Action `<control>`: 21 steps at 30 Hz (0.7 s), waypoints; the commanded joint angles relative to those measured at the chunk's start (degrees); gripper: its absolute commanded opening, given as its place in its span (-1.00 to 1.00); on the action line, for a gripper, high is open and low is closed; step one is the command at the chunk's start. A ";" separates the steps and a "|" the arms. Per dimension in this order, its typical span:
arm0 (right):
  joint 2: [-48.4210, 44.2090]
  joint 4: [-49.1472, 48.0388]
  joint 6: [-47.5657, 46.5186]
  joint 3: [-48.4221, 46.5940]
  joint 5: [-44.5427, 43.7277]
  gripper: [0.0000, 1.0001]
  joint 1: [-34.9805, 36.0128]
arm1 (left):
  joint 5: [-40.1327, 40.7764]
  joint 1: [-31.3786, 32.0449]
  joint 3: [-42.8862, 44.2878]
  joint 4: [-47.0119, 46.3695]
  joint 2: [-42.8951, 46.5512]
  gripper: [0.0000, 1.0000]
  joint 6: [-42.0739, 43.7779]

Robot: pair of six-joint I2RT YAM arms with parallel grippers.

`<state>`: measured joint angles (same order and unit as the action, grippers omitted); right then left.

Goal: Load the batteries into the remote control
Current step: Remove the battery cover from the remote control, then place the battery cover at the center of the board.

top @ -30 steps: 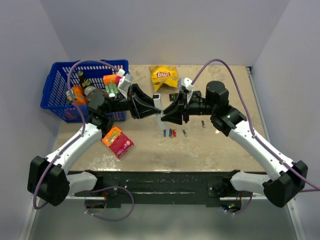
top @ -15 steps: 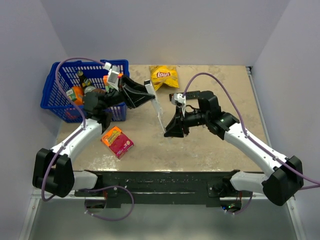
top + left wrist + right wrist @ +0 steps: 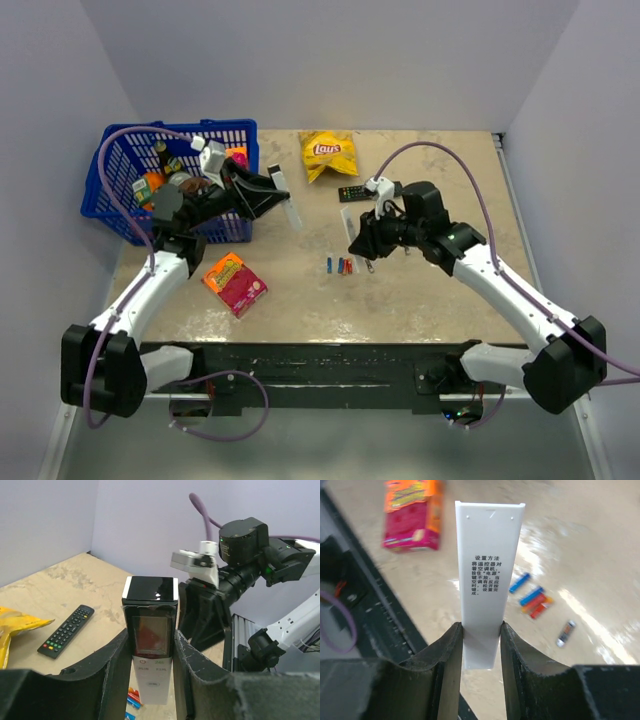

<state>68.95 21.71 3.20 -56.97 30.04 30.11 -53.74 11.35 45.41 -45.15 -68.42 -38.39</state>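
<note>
My left gripper (image 3: 281,196) (image 3: 150,666) is shut on the remote control (image 3: 289,208) (image 3: 150,630), a slim white stick with a dark patch at its top end, held in the air beside the basket. My right gripper (image 3: 358,243) (image 3: 481,641) is shut on the remote's detached white back strip (image 3: 349,233) (image 3: 490,570), which carries printed text. The batteries (image 3: 340,266) (image 3: 532,599) (image 3: 133,699), blue and red/orange, lie together on the table between the two grippers, just below the strip.
A blue basket (image 3: 112,180) full of items stands at the back left. A yellow chips bag (image 3: 328,153) and a black remote (image 3: 355,192) (image 3: 65,631) lie at the back. A pink-orange snack pack (image 3: 235,283) (image 3: 412,512) lies front left. Small grey pieces (image 3: 369,265) (image 3: 566,633) lie near the batteries.
The two grippers, close together earlier, have drawn apart. The left has carried the remote left toward the basket. The right has come away holding the back strip.
</note>
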 commanded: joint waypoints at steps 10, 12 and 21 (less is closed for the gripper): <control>12.43 13.26 12.61 -1.74 -30.91 -1.00 -5.94 | -3.74 -0.28 -7.52 0.33 9.00 -1.00 2.80; 15.41 12.83 13.14 -1.74 -31.53 -1.00 -5.94 | -4.27 -0.28 -8.75 -0.73 10.41 -1.00 2.53; 24.39 9.67 13.32 -0.95 -32.15 -0.87 -6.03 | -7.70 -0.19 -10.87 -9.17 11.82 -1.00 -2.65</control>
<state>91.42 33.12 15.40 -57.10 -0.62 24.25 -59.68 11.27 34.70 -46.46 -57.49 -38.06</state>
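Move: The cover already hangs free in my right hand, and I take it to the bare table patch between and just short of the two dark batteries: about 4 cm ahead, 11 cm right, some 20 cm below. The near dark battery lies about 7 cm ahead and 6 cm right of that hand, the far one 12 ahead and 17 right, the coloured batteries 7 ahead and 1 left. From my left hand the patch is roughly level, 28 cm right and 35 cm down. I carry the battery cover down about 17 cm and 11 cm to the right, slightly forward, swinging my right hand clockwise by some 35 degrees and tipping its fingers from leftward to almost straight down, keeping the pinch. I go across first, then mostly down over the patch, slowing. My left hand keeps the remote and draws it back 6 cm and a little down. ##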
